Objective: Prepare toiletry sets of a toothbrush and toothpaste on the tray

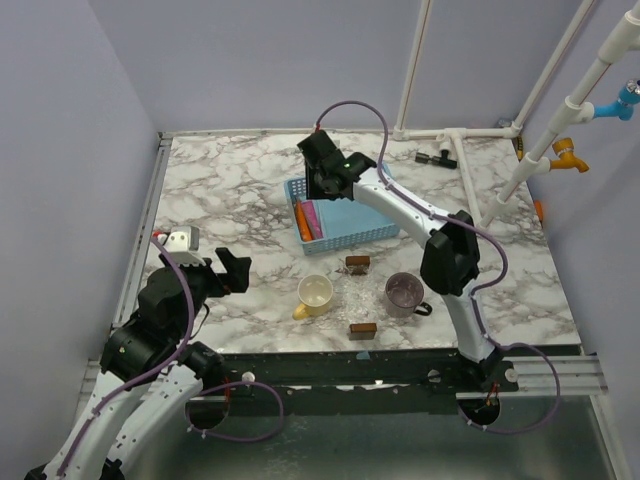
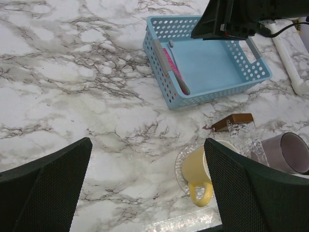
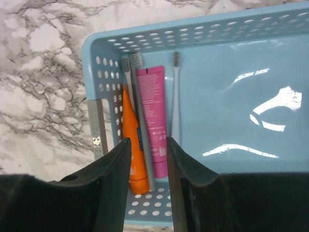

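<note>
The blue perforated tray (image 3: pixel 241 96) holds an orange toothpaste tube (image 3: pixel 133 145) against its left wall. Beside that lie a grey toothbrush (image 3: pixel 140 106), a pink toothpaste tube (image 3: pixel 153 111) and a pale toothbrush (image 3: pixel 175 96). A third brush head (image 3: pixel 126 65) shows above the orange tube. My right gripper (image 3: pixel 148 145) hovers over the tray's left end (image 1: pixel 322 185), open a little, nothing between its fingers. My left gripper (image 2: pixel 147 188) is wide open above the near-left table (image 1: pixel 232 270), far from the tray (image 1: pixel 350 225).
A yellow mug (image 1: pixel 315 293) on a clear glass saucer and a purple mug (image 1: pixel 403 292) stand in front of the tray. Two brown blocks (image 1: pixel 357 263) (image 1: pixel 363 329) lie near them. White pipes (image 1: pixel 455 140) run along the back right.
</note>
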`<state>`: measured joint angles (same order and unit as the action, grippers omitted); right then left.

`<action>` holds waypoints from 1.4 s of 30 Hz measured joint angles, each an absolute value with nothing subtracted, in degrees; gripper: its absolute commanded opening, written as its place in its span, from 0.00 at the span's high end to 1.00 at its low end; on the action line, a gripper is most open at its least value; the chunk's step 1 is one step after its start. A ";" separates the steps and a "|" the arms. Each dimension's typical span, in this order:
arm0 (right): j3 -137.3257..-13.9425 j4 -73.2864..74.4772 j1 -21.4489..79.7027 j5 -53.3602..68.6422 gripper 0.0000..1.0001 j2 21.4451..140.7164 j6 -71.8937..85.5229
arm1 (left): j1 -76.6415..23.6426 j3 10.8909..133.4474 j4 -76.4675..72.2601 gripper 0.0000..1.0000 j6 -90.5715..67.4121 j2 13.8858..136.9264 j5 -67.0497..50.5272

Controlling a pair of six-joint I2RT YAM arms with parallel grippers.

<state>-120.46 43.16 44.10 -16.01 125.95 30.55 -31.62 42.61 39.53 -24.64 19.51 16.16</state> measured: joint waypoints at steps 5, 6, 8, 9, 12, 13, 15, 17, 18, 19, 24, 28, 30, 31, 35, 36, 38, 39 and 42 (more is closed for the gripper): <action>-120.27 42.87 42.24 -15.64 0.62 126.87 29.76 | -31.59 42.61 39.53 0.01 -24.64 19.68 16.32; -120.27 42.83 42.09 -15.49 0.62 127.35 29.58 | -31.57 42.61 39.53 0.01 -24.64 19.73 16.38; -120.33 42.76 41.91 -15.03 0.62 128.70 29.19 | -31.55 42.61 39.53 0.01 -24.64 19.86 16.45; -120.38 42.68 41.87 -14.72 0.62 129.49 28.95 | -31.55 42.61 39.53 0.01 -24.64 19.92 16.51; -120.60 42.46 41.80 -14.02 0.62 132.25 28.42 | -31.55 42.61 39.53 0.01 -24.64 20.36 16.69; -120.60 42.46 41.71 -13.80 0.62 133.19 28.40 | -31.55 42.61 39.55 0.01 -24.64 20.49 16.80; -120.60 42.44 41.50 -13.19 0.62 134.93 28.38 | -31.55 42.61 39.55 0.01 -24.67 20.67 17.04; -120.60 42.37 41.45 -12.51 0.62 136.11 28.36 | -31.55 42.61 39.55 0.01 -24.67 20.78 17.23; -120.60 42.26 41.41 -12.25 0.62 136.51 28.34 | -31.55 42.61 39.53 0.01 -24.67 20.88 17.30; -120.60 42.13 41.36 -12.03 0.62 136.81 28.32 | -31.55 42.61 39.55 0.01 -24.67 21.02 17.37; -121.12 41.30 41.04 -10.70 0.62 137.27 28.12 | -31.55 42.61 39.55 0.01 -24.67 21.65 17.47; -121.80 40.27 40.84 -9.54 0.62 138.17 27.97 | -31.55 42.61 39.55 0.01 -24.69 21.82 17.56; -121.82 39.88 40.86 -9.21 0.63 138.69 27.97 | -31.55 42.61 39.55 0.01 -24.69 21.85 17.63; -121.93 39.68 40.84 -9.06 0.63 138.96 27.97 | -31.53 42.61 39.55 0.01 -24.69 21.89 17.65; -122.98 39.29 40.80 -8.38 0.64 139.85 27.97 | -31.51 42.61 39.55 0.01 -24.69 22.46 17.67; -123.11 39.18 40.75 -8.25 0.64 140.00 27.94 | -31.48 42.61 39.55 0.01 -24.69 22.63 17.67; -123.28 39.07 40.75 -8.05 0.65 140.18 27.90 | -31.46 42.61 39.55 0.01 -24.71 22.92 17.67; -123.31 39.05 40.75 -7.99 0.65 140.25 27.90 | -31.46 42.61 39.55 0.01 -24.69 23.00 17.67; -123.31 39.00 40.75 -7.99 0.64 140.27 27.55 | -31.44 42.61 39.55 0.01 -24.69 23.16 17.69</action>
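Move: About 1 cm ahead, 1 cm left and some 13 cm below the right fingertips lies the pink toothpaste tube, on the basket floor. The grey toothbrush runs about 2 cm left of that tube; the orange toothpaste lies 3 cm left and 2 cm nearer than the pink tube. The white toothbrush is about 3 cm right of the pink tube and 1 cm farther out. From the left hand the pink tube lies some 25 cm ahead, 13 cm right and 22 cm below. Down steeply, roughly 11 cm, the right hand sinks into the basket towards the pink toothpaste tube, easing slightly forward and right at first. It tips about 10 degrees more downward, then slows near the floor and creeps about 2 cm left over the tube, the part-open fingers keeping their gap with one towards each long edge; contact can't be made out. ##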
